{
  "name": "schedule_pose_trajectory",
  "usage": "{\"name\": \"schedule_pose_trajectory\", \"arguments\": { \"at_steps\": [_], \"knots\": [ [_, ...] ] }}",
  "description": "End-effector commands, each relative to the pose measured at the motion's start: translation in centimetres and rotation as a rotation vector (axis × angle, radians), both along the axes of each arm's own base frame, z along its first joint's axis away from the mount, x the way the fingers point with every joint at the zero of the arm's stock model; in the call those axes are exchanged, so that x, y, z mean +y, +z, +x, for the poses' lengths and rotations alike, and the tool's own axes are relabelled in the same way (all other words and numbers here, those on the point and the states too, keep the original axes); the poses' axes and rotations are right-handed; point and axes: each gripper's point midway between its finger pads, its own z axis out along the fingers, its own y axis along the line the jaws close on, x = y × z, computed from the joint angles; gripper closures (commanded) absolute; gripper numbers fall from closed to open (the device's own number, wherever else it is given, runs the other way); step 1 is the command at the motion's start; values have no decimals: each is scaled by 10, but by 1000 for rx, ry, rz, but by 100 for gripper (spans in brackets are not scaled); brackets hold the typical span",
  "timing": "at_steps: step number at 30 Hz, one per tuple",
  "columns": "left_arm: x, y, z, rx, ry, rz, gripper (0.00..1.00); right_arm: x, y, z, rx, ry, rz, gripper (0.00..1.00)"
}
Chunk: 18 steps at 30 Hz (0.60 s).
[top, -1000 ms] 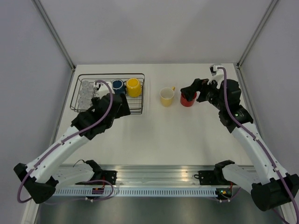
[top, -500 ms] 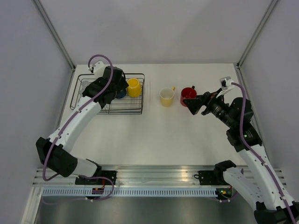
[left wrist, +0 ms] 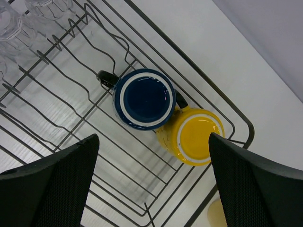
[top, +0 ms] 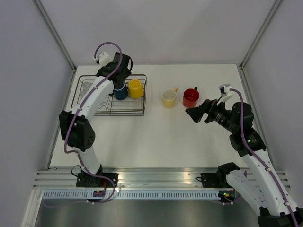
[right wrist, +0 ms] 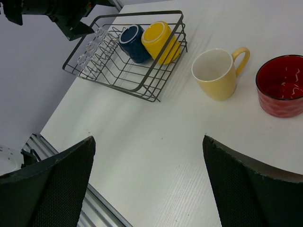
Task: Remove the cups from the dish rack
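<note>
The black wire dish rack [top: 111, 114] stands at the table's far left. In it a dark blue mug [left wrist: 143, 98] and a bright yellow mug [left wrist: 194, 135] sit side by side near its right corner, and clear glass tumblers [left wrist: 10, 24] stand at its left end. My left gripper [left wrist: 152, 140] hangs open above the rack, over the two mugs, holding nothing. A pale yellow mug [right wrist: 215, 73] and a red mug [right wrist: 281, 92] stand upright on the table right of the rack. My right gripper [right wrist: 149, 140] is open and empty, drawn back from the red mug.
Grey walls close the table at the back and on both sides. A metal rail [top: 161, 182] with the arm bases runs along the near edge. The rack's right wall [top: 144, 94] lies a short way left of the pale mug [top: 169, 98].
My left arm has swung from the rack's near side up over its far part, above the blue and yellow mugs. My right gripper has pulled back from the red mug toward the near right.
</note>
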Motion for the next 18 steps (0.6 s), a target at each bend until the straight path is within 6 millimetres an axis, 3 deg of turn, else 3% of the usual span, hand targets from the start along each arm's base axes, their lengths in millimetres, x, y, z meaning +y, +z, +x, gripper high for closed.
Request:
{"name": "schedule_pose_trajectory", "arguments": {
  "at_steps": [1,9,18],
  "knots": [
    [14,-3,12,11,78,5,0,1,18,-1,-41,11,7,2],
    [19,-42,37,104,81,9,0,1,9,2,-23,5,0,2],
    [25,-81,45,179,103,4,0,1,0,5,-4,0,-2,2]
  ]
}}
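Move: The blue cup, upside down in the rack, lies about 6 cm ahead of the empty left hand, 3 cm to its left and some 16 cm below. The yellow cup touches its right side, roughly 7 cm ahead of the hand and 6 cm to its right; the clear glasses stand about 5 cm ahead and 22 cm to its left, both at much the same depth. From the idle right hand the blue cup is some 26 cm ahead, 43 cm left and 22 cm lower. Downward and somewhat forward, the left hand closes in on the blue cup, sinking about 8 cm while reaching 3 to 4 cm forward and drifting slightly left; the forward reach eases off and the later part is nearly straight down. The wrist tips the fingers some 10 degrees further downward, with the fingers staying wide open and coming to straddle the line down to the cup. No contact can be seen. ##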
